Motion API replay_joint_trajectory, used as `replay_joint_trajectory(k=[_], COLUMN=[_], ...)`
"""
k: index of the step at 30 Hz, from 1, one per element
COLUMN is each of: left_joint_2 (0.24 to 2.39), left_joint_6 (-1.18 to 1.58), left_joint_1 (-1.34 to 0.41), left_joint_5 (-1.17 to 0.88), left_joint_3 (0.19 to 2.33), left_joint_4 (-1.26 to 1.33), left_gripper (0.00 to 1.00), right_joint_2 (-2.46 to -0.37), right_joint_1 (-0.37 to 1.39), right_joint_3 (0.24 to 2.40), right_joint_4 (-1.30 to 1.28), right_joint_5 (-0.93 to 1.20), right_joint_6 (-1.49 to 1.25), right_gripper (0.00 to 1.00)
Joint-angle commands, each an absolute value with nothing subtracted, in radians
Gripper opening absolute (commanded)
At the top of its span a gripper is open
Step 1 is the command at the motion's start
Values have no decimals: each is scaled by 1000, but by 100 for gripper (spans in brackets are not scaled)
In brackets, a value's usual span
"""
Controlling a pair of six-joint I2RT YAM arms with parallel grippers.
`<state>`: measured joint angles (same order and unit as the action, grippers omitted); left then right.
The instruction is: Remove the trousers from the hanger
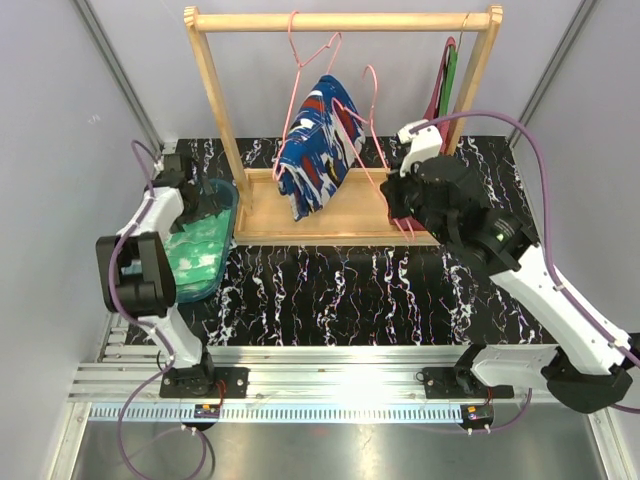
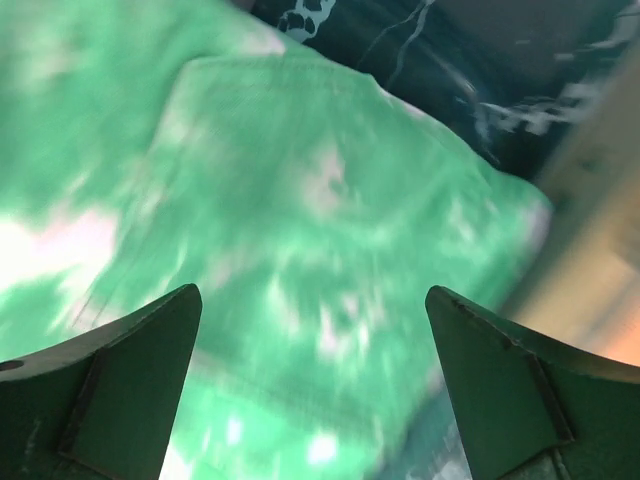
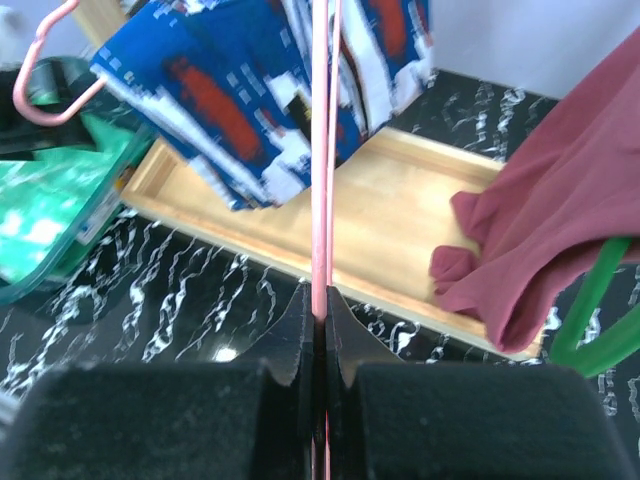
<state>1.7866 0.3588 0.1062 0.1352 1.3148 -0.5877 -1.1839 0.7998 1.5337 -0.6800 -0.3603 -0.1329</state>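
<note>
The dark blue trousers (image 1: 318, 152) with red and white patches hang draped over a pink wire hanger (image 1: 292, 80) on the wooden rack. My right gripper (image 3: 322, 300) is shut on a lower pink wire of another hanger (image 3: 322, 150), to the right of the blue trousers (image 3: 230, 100). At the left, the mint green trousers (image 1: 197, 252) lie folded in a teal bin (image 1: 228, 215). My left gripper (image 2: 312, 292) hovers close above the green trousers (image 2: 300, 200), wide open, with nothing between its fingers (image 2: 130, 380).
The wooden rack (image 1: 340, 20) stands on a wooden tray base (image 3: 390, 215) at the back of the black marbled table (image 1: 350, 290). A dark red garment (image 3: 560, 220) on a green hanger (image 3: 590, 300) hangs at the rack's right end. A second pink hook (image 3: 40, 90) shows right of the blue trousers.
</note>
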Motion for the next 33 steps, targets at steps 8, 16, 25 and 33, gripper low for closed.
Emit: replay_joint_trajectory(k=[8,16,25,33], left_joint_2=[1311,959,744,724], left_joint_6=[400,388,353,319], left_joint_1=[129,126,126,126], left_joint_5=[187,195,158,138], left_joint_3=[1362,1203,1143,1221], left_joint_4=[-755,-753,-771,-831], left_gripper=[99,99,99,99], right_joint_2=[-1330,-1479,-1545,-1502], right_joint_1=[801,666,541,541], right_joint_3=[1827,2002,2007,1936], right_joint_4=[-676,-710,-690,-683], right_joint_5=[-593,-523,-396,-387], right_joint_6=[-21,-83,-120,-140], right_gripper=[0,0,0,11])
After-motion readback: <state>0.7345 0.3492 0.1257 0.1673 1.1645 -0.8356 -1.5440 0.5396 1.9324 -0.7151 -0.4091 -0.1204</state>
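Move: The empty pink hanger is already in the right gripper; its spot on the rail lies about 22 cm ahead, 4 cm right and some 14 cm above. The blue trousers hang roughly 18 cm ahead and 12 cm left of the right hand, the maroon ones 18 cm ahead and 12 cm right, both about 8 cm lower. From the left hand, the blue trousers are about 5 cm ahead, 29 cm right and 22 cm up, the green trousers 7 cm back, 2 cm left and 5 cm below. Carry the pinched hanger forward about 12 cm with the right gripper, arching up some 7 cm and then sinking over 4 cm to bring its hook down onto the rail; drift a little right and turn roughly 17 degrees clockwise. Meanwhile raise the open left gripper out of the bin, then draw it back towards its base, tilting the fingers up towards level. ##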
